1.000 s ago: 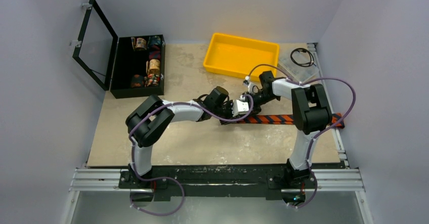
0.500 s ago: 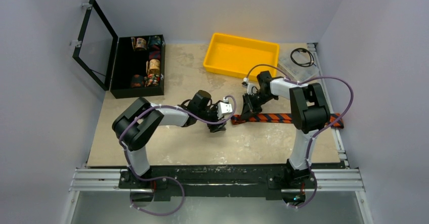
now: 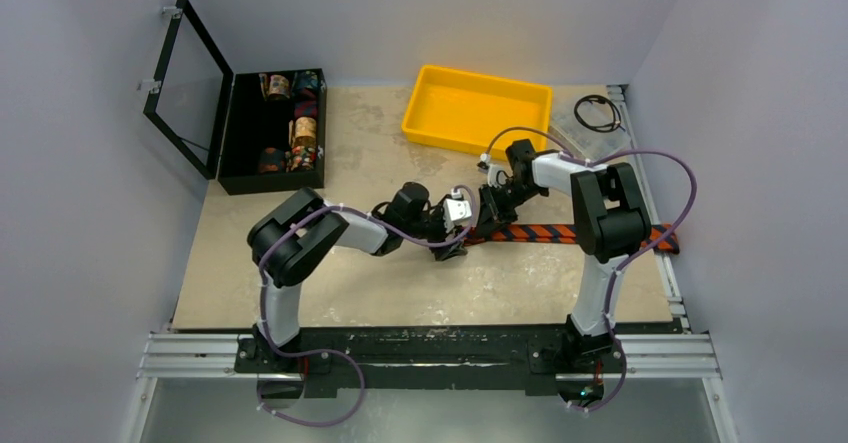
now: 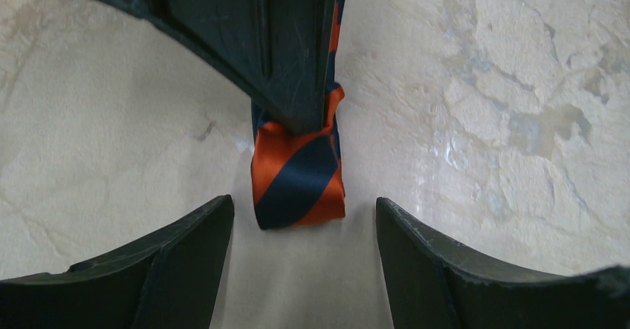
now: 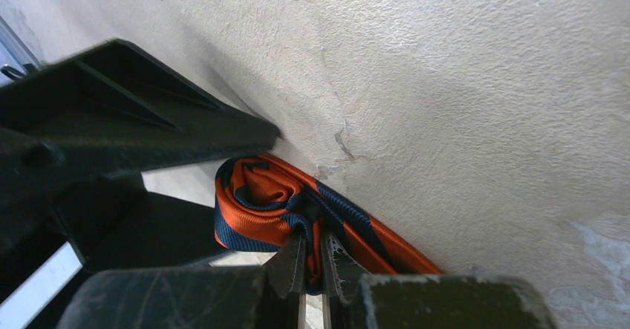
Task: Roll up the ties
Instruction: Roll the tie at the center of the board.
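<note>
The tie (image 3: 565,233), striped orange and dark navy, lies flat across the table's right half, and its left end is curled into a small roll (image 4: 299,177). My right gripper (image 5: 312,243) is shut on that roll (image 5: 260,210), pinching a fold of fabric between its fingertips. In the top view the right gripper (image 3: 488,223) comes down on the roll from behind. My left gripper (image 4: 302,209) is open, its fingers either side of the roll's near face and not touching it. It sits just left of the tie end in the top view (image 3: 453,246).
A yellow tray (image 3: 478,108) stands at the back centre. An open black box (image 3: 240,133) with several patterned fabric rolls is at the back left, its lid (image 3: 185,88) upright. A clear container with a black cable (image 3: 592,123) lies at the back right.
The right gripper has shut on the tie's rolled end. The left gripper opened, drew back to the left, then came back right up to the roll.
</note>
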### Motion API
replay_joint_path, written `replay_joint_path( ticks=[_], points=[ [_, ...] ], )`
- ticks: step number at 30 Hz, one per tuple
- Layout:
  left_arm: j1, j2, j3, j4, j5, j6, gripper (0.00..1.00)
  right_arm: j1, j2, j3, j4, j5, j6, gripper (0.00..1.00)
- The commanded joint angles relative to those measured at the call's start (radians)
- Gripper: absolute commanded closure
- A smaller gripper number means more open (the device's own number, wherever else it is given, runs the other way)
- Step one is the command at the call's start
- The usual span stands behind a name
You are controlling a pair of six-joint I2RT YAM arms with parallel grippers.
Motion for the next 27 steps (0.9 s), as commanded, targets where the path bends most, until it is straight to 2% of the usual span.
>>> replay_joint_path(
  ticks=[1,2,5,7,8,11,13,16,20,24,26,27],
  points=[
    [-0.047,0.066,0.057,0.005,-0.046,-0.032,0.33,0.028,0.055,-0.049,0.098,0.110,-0.027,1.00],
    [-0.049,0.075,0.071,-0.015,-0.047,-0.023,0.35,0.033,0.049,-0.054,0.105,0.099,-0.024,1.00],
    [-0.049,0.074,0.117,-0.158,-0.054,0.041,0.57,0.043,0.025,-0.068,0.114,0.044,-0.020,1.00],
    [-0.044,0.046,0.087,-0.207,-0.061,0.095,0.69,0.044,0.004,-0.077,0.120,-0.002,-0.017,1.00],
    [-0.042,0.029,0.062,-0.235,-0.064,0.120,0.72,0.044,-0.007,-0.078,0.118,-0.015,-0.017,0.96],
    [-0.039,-0.003,0.008,-0.297,-0.078,0.160,0.76,0.036,-0.027,-0.072,0.095,-0.066,-0.022,0.76],
    [-0.039,-0.010,-0.010,-0.312,-0.094,0.171,0.78,0.021,-0.041,-0.072,0.082,-0.106,-0.024,0.69],
    [-0.039,-0.010,-0.006,-0.336,-0.108,0.166,0.79,0.008,-0.061,-0.087,0.080,-0.150,-0.028,0.70],
    [-0.040,-0.012,0.001,-0.342,-0.107,0.163,0.79,0.010,-0.044,-0.080,0.069,-0.181,-0.037,0.79],
    [-0.040,-0.016,0.000,-0.358,-0.107,0.171,0.79,-0.002,-0.045,-0.047,0.038,-0.186,-0.057,0.69],
    [-0.037,-0.019,-0.008,-0.356,-0.106,0.176,0.79,-0.008,-0.053,-0.040,0.037,-0.176,-0.057,0.69],
    [-0.038,-0.021,-0.009,-0.357,-0.104,0.176,0.79,-0.009,-0.051,-0.034,0.033,-0.164,-0.062,0.73]
  ],
)
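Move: The tie's roll lies about 3 cm to the right of the open left hand and 1 cm farther out, nearly level in height. The right hand's shut fingers already pinch the tie on its right side, with the roll's middle about 2 cm to that hand's left. From the right hand, the loose tie strip runs off to the right, its middle some 18 cm away. The yellow bin is about 24 cm ahead of the left hand and 3 cm to its right. The left fingers close on the two sides of the roll after reaching about 2 cm right; holding it, the hand draws back left by the same amount and about 1.5 cm towards the base. The right hand follows left and back, roughly 2 cm each, rising a centimetre, tilting about 10 degrees and opening its pinch partway. ##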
